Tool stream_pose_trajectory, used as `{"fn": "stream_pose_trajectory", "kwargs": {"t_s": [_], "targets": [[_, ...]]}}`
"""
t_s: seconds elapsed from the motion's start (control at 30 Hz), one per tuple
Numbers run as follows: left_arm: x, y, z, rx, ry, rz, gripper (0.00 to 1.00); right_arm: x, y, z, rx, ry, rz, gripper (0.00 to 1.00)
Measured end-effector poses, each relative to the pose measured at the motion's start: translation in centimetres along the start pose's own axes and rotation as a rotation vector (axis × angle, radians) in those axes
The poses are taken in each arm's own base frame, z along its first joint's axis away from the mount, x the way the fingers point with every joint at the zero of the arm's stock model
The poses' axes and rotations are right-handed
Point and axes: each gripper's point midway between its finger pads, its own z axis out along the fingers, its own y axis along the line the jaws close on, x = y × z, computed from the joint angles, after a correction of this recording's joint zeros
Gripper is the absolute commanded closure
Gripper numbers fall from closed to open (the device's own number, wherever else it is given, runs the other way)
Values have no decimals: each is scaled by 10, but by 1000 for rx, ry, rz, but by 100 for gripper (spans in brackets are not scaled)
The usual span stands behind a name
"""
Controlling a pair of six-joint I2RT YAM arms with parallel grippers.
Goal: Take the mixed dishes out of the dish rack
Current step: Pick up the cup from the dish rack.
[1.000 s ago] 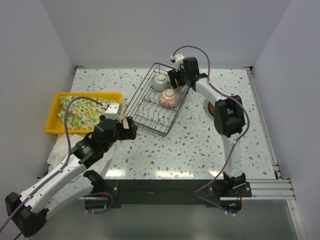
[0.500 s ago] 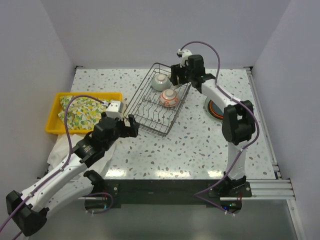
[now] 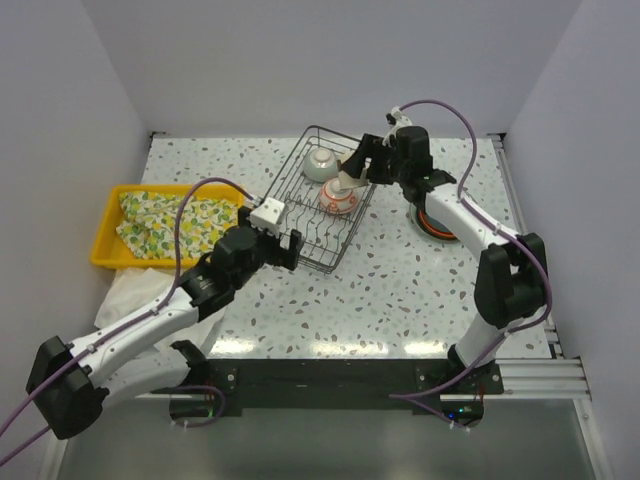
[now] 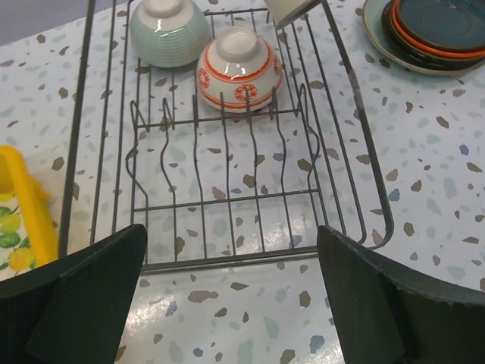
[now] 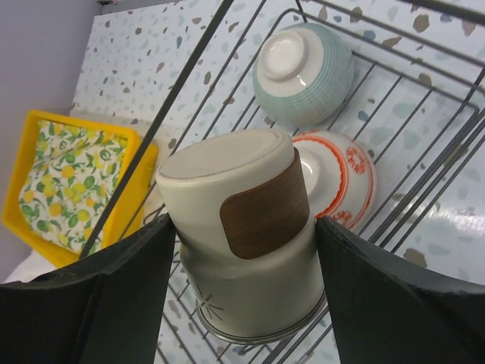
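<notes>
The black wire dish rack (image 3: 297,222) lies at the table's middle back. Inside it sit a celadon bowl (image 3: 320,163) and a red-patterned white bowl (image 3: 338,201), both upside down. My right gripper (image 3: 358,168) is shut on a beige cup (image 5: 242,250) with a brown patch, held bottom-up over the rack's right side, a finger against each side of it. My left gripper (image 3: 286,248) stands open at the rack's near end (image 4: 258,258), nothing between its fingers. Stacked plates (image 3: 440,222) rest right of the rack.
A yellow tray (image 3: 108,228) holding a yellow-patterned cloth (image 3: 165,222) stands at the left. A white cloth (image 3: 125,295) lies under my left arm near the table's front left. The right arm reaches over the plate stack.
The right gripper has risen over the rack's far end with the cup in it. My left arm has reached forward and right, up to the rack's near end.
</notes>
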Motion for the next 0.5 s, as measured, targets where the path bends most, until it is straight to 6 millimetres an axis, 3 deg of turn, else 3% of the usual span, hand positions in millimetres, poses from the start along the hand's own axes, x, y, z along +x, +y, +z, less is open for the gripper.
{"fn": "stream_pose_trajectory", "kwargs": {"t_s": [0.13, 0.33, 0.5], "targets": [[3, -24, 13, 62, -9, 104, 0, 14, 5, -15, -24, 11, 98, 99], [-26, -51, 20, 121, -153, 235, 0, 30, 16, -45, -73, 17, 231, 100], [-32, -74, 30, 147, -217, 330, 3, 36, 26, -70, -118, 7, 317, 100]]}}
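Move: The cup is already off the rack, pinched upside down at the right hand's finger pads. From the left hand it is about 18 cm ahead and 19 cm right, 2 cm higher; so the left gripper is 18 cm back, 19 cm left and 2 cm below the right hand. The orange-white bowl lies some 3 cm ahead, 7 cm left and 13 cm below the right hand; the green bowl some 14 cm ahead, 13 cm left, equally low. The cup, still pinched in the right gripper, is drawn about 8 cm back over the rack, rising slightly at the end, while the right wrist rolls some 20 degrees, its left side going up. The empty left gripper, wide open, sweeps some 8 cm right towards the cup and rises a little, its fingers tipping up about 20 degrees and swinging clockwise. ##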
